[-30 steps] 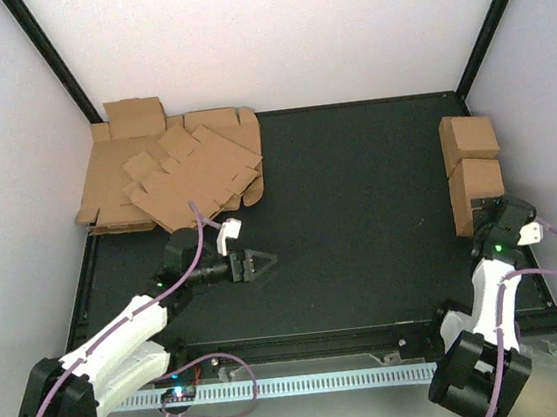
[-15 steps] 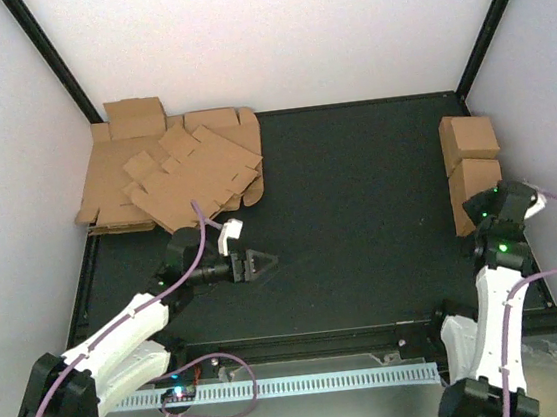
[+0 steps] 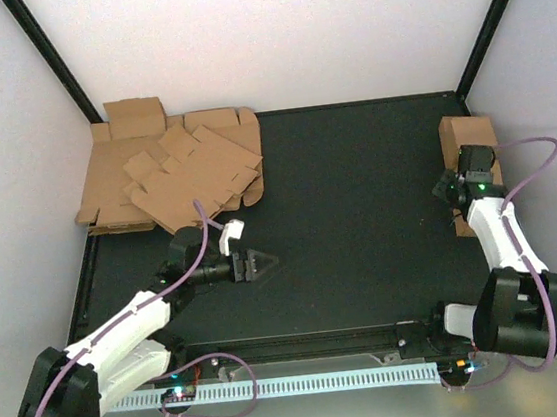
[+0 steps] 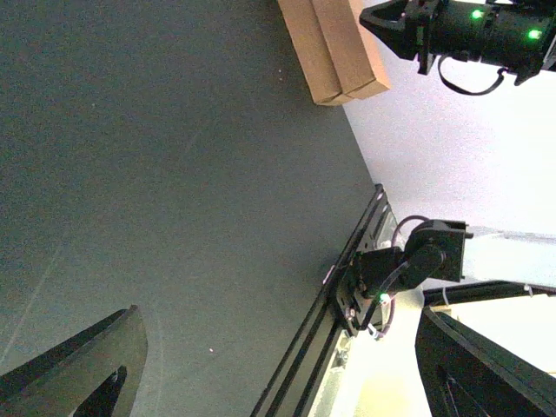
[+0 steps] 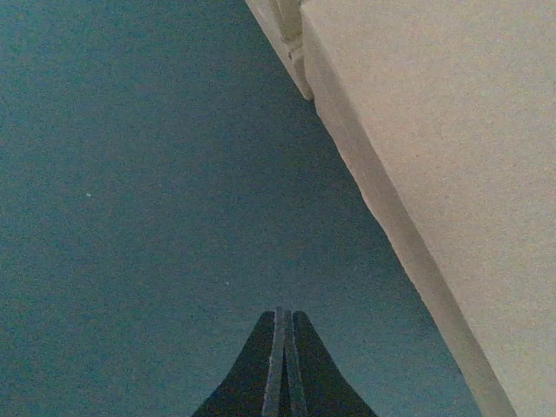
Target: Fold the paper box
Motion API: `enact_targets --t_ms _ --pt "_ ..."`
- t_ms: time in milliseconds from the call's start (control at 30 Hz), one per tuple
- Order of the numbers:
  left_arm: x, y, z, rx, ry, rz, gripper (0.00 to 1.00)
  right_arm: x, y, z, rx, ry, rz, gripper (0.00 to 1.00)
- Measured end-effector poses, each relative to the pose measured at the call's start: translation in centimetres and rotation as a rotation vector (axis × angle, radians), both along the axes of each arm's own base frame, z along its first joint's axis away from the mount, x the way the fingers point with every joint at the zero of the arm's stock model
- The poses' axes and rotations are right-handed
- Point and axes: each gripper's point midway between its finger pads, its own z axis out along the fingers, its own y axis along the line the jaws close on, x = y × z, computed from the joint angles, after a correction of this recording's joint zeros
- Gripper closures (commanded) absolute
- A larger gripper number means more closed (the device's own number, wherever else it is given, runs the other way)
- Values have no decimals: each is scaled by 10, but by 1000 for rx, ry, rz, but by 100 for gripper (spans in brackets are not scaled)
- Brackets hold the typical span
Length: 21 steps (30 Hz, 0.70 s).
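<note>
The paper box (image 3: 195, 178) is a flat brown die-cut sheet lying askew on top of the stack of blanks at the back left. My left gripper (image 3: 265, 263) hovers over the dark mat just in front of that stack, pointing right. It is open with nothing between its fingers (image 4: 87, 365). My right gripper (image 3: 445, 189) is at the far right beside the folded cartons. In the right wrist view the right gripper (image 5: 285, 314) is shut on nothing, its pads pressed together above the bare mat.
Two folded brown cartons (image 3: 466, 132) stand against the right wall, the nearer one partly hidden by my right arm. Their side (image 5: 452, 174) fills the right of the right wrist view. More flat blanks (image 3: 105, 188) lie under the top sheet. Black frame rails border the mat.
My right arm swung from the near right edge up to the cartons, and its jaws went from open to shut. The left arm barely moved.
</note>
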Motion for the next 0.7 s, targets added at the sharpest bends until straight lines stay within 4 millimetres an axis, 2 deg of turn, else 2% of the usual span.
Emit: enact_targets --t_ms 300,467,700 --pt "3 -3 -3 9 24 -9 13 -5 -15 -41 -49 153 -40 98" --pt "4 -4 -3 7 26 -14 13 -10 -29 -39 -119 170 -98 98" --pt "5 -5 -4 8 29 -15 13 -14 -41 -36 -169 179 -147 98"
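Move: The upper box of my near stack has its middle roughly 9 cm to the right of my right hand, 3 cm back and 5 cm below; its left face is nearer, some 4 cm to the right. The lower box sits right under it, about 10 cm below my fingers. The far box stack stands about 10 cm ahead and 8 cm to the right. From my left hand the upper box is some 51 cm right, 11 cm ahead and 7 cm lower. With its fingers still shut, my right hand drops about 4 cm beside the near stack, then swings some 4 cm to the right and slightly back. It tilts about 10 degrees to point more steeply down, and about as much again to lean the fingertips rightward, until they come up against the upper box's left side near its top edge. ##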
